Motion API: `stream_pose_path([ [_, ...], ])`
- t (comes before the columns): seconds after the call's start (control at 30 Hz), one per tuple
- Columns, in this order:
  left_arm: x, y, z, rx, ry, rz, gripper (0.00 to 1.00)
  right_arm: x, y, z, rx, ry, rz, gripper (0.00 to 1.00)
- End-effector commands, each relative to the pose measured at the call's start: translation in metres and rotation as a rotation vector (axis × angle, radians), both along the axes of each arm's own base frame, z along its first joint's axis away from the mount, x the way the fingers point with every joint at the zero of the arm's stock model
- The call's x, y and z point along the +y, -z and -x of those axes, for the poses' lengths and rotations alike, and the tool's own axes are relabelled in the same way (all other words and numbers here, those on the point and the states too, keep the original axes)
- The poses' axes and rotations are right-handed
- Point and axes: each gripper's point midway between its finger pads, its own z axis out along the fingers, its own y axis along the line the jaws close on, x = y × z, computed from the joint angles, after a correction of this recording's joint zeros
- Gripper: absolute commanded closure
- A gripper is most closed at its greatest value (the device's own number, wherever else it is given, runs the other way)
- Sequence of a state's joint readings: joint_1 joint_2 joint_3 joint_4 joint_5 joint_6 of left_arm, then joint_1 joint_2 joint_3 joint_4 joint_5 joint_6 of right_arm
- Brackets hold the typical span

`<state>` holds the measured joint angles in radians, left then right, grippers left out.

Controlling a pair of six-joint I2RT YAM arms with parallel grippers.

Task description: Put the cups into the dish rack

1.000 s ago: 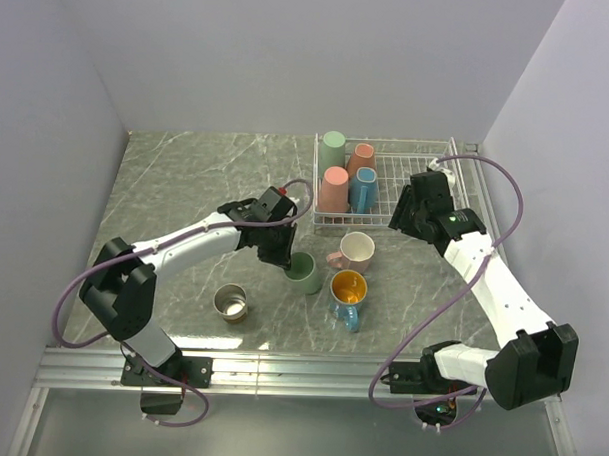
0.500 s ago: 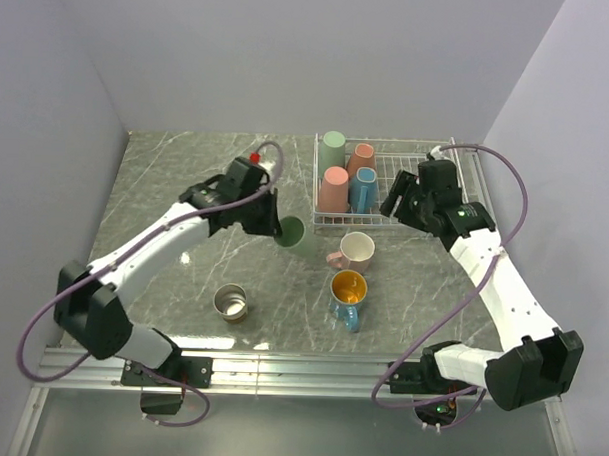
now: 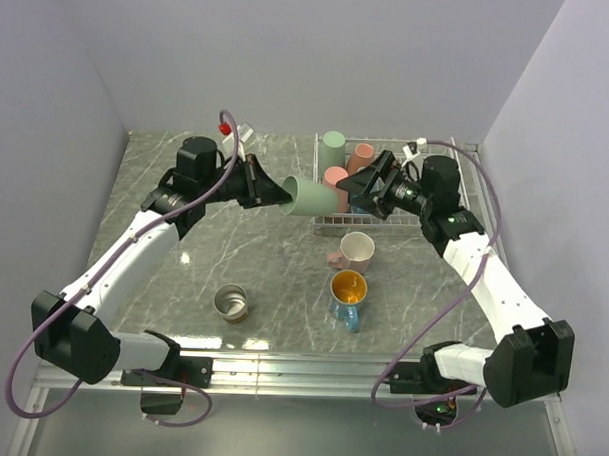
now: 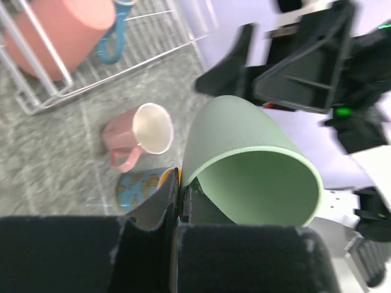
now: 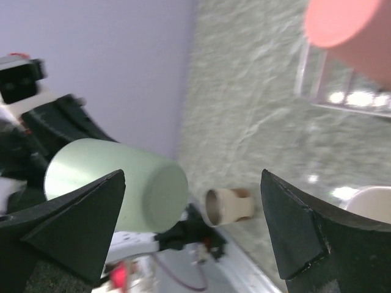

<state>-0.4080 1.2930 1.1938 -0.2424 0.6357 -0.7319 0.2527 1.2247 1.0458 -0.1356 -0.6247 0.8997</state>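
Observation:
A mint green cup [image 3: 312, 196] hangs on its side above the table, just left of the dish rack [image 3: 325, 227]. My left gripper [image 3: 282, 194] is shut on its rim; in the left wrist view the jaws [image 4: 179, 183] pinch the cup's wall [image 4: 244, 152]. My right gripper [image 3: 357, 190] faces the cup's base from the rack side, open wide and apart from it [image 5: 116, 183]. In the rack stand another mint green cup [image 3: 334, 142] and salmon pink ones [image 3: 362, 154] [image 3: 333, 176]. A pale pink mug [image 3: 357, 252], a blue mug with gold inside [image 3: 347, 290] and a steel cup [image 3: 230, 302] sit on the table.
The grey marble table [image 3: 204, 245] is walled on three sides. The rack's right half [image 3: 402, 161] shows bare wire under my right arm. A metal rail [image 3: 280, 367] runs along the near edge by the arm bases.
My left arm lifted the mint green cup off the table and swung it up and back, tipping it sideways toward the rack. My right gripper opened wide and turned to face the cup.

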Motion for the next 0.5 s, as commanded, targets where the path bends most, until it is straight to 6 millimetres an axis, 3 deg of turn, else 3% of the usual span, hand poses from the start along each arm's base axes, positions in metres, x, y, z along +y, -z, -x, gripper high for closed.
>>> stream_pose_path([
  [0.0,-0.007,-0.038,0.007,-0.073,0.084,0.145,1.0,0.02,-0.035,0.01,-0.045,-0.112,-0.215,0.02],
  [0.47,0.0,-0.04,-0.001,-0.043,0.084,0.279,1.0,0.047,-0.055,0.017,-0.02,-0.193,-0.386,0.01],
])
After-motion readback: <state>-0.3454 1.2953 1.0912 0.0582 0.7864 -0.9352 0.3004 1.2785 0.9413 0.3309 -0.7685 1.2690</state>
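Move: The left hand already holds the green cup by its rim, with the cup's middle about 6 cm to its right and 1 cm ahead, nearly level. From the empty right hand the green cup is some 9 cm left, 2 cm back and 3 cm higher. Far below the right hand, the pink mug stands almost straight under it, 2 cm to the right, and the racked coral cup is about 13 cm ahead, 4 cm left and 20 cm down. The right hand, fingers kept wide open, travels about 4 cm left and, after a slight early dip, climbs nearly 4 cm towards the base of the green cup, easing back about 1 cm as its fingers tip up by nearly 20 degrees from pointing slightly down to about level. The left hand keeps its shut grip on the rim and lifts the cup a further 2 cm almost on the spot, tipping its own fingers up some 10 degrees so that the cup's base swings up to face the right gripper. ##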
